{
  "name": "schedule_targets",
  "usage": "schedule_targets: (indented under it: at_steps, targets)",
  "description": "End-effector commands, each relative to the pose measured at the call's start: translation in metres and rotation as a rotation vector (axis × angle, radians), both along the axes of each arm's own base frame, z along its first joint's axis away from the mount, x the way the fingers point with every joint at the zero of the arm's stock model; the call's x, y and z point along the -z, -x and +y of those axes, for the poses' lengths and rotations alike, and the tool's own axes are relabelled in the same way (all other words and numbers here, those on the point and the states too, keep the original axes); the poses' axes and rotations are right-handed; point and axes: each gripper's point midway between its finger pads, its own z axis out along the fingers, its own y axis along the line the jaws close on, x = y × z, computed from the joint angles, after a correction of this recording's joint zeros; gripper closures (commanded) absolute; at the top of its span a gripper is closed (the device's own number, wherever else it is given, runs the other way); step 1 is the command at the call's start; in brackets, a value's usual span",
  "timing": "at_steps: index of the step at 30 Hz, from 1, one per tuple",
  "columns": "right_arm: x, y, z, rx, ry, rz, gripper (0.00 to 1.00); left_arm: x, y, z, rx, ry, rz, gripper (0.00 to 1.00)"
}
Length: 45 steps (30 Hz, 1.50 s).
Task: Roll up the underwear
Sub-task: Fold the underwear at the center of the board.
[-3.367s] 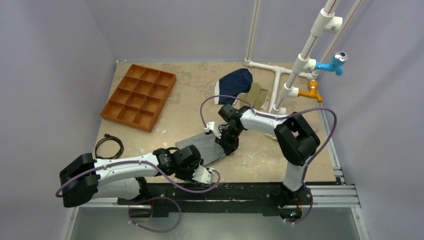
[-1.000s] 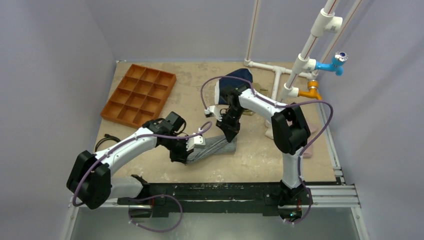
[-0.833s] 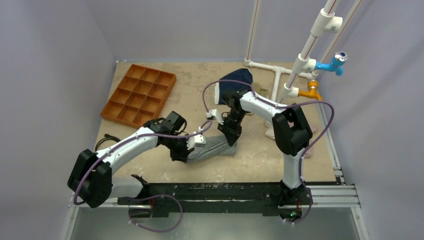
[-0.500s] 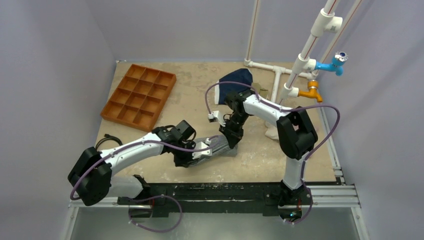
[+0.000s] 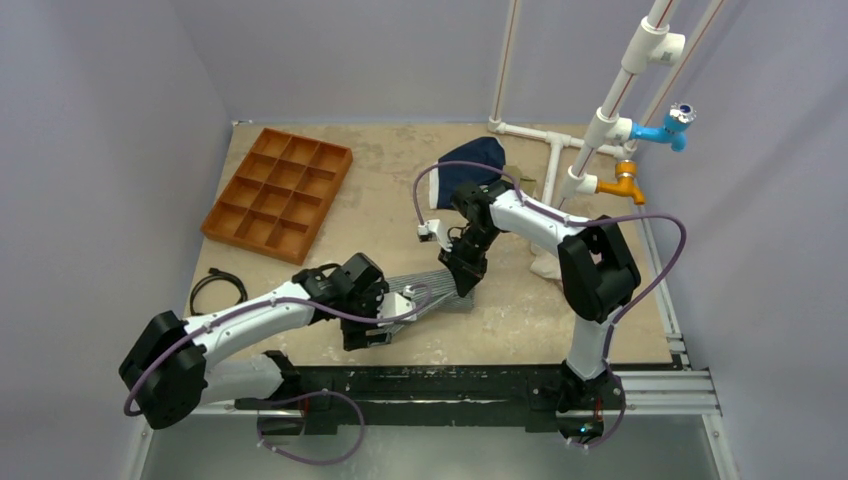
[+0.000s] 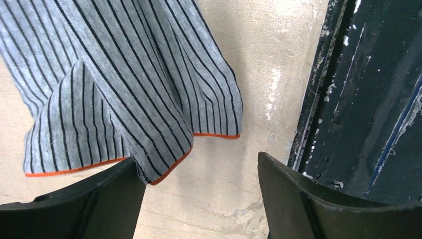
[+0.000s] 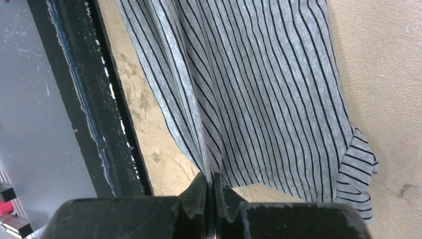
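The underwear, grey cloth with fine dark stripes and an orange hem, lies stretched out near the middle of the table. My right gripper is shut on its far edge, and the right wrist view shows the underwear pinched into a ridge between the closed tips of the right gripper. My left gripper is open at the cloth's near left end. In the left wrist view the hem of the underwear hangs just past the left finger, with bare table between the tips of the left gripper.
An orange compartment tray sits at the back left and a black cable coils near the left edge. A navy garment lies behind the right arm beside the white pipe frame. A black rail runs along the near edge.
My left gripper has opened, let go of the underwear's end and drawn back toward the near edge. The cloth now rises in a fold to the right gripper. The right gripper has kept its grip and shifted slightly.
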Motion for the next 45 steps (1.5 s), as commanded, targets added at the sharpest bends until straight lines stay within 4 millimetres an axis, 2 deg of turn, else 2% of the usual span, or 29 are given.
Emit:
schedule_targets:
  at_steps: [1, 5, 16, 26, 29, 36, 40, 45]
  targets:
    - [-0.013, 0.001, 0.004, 0.015, -0.041, -0.004, 1.00, -0.012, -0.011, -0.008, 0.030, 0.060, -0.088, 0.21]
    - [-0.011, 0.000, 0.004, 0.020, -0.042, -0.007, 1.00, -0.017, -0.006, -0.016, 0.045, 0.087, -0.070, 0.21]
    - [0.002, 0.002, -0.002, 0.012, -0.022, -0.021, 1.00, -0.009, 0.002, -0.030, 0.084, 0.011, -0.081, 0.21]
    - [0.010, 0.007, -0.004, 0.012, -0.014, 0.001, 1.00, -0.007, -0.016, -0.041, 0.131, -0.023, -0.331, 0.21]
    - [0.009, 0.006, -0.004, 0.013, -0.010, -0.002, 1.00, -0.004, -0.013, -0.041, 0.153, -0.037, -0.339, 0.23]
    - [0.009, 0.005, -0.004, 0.014, -0.009, -0.006, 1.00, 0.014, 0.000, -0.033, 0.215, -0.117, -0.317, 0.34]
    - [0.010, 0.003, -0.003, 0.016, -0.006, -0.006, 1.00, 0.027, 0.006, -0.028, 0.234, -0.156, -0.299, 0.43]
    - [0.008, 0.001, -0.005, 0.016, 0.000, -0.020, 1.00, 0.031, 0.008, -0.026, 0.228, -0.169, -0.283, 0.71]
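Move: The left hand, open, has the underwear's orange-hemmed loose end about 4 cm to its right, level front to back and some 2 cm below. The middle of the underwear lies about 10 cm to its right, 8 cm ahead and 3 cm below, while the board's front edge runs about 6 cm straight back, some 3 cm below. From the right hand, still pinching the other end of the fold, the hemmed end is roughly 13 cm left, 8 cm back and 5 cm below. The left hand lifts about a centimetre with its fingers wide, then swings back slightly and forward again as it works nearly 4 cm to the right to the hemmed end, its fingertips tilting forward and the wrist turning a little clockwise; it then sinks about 2 cm and starts closing its fingers on the bunched hem, the gap narrowing to about half. The right hand keeps its pinch on the other end of the fold and lowers it some 2 cm, easing slightly back, then holds still. ##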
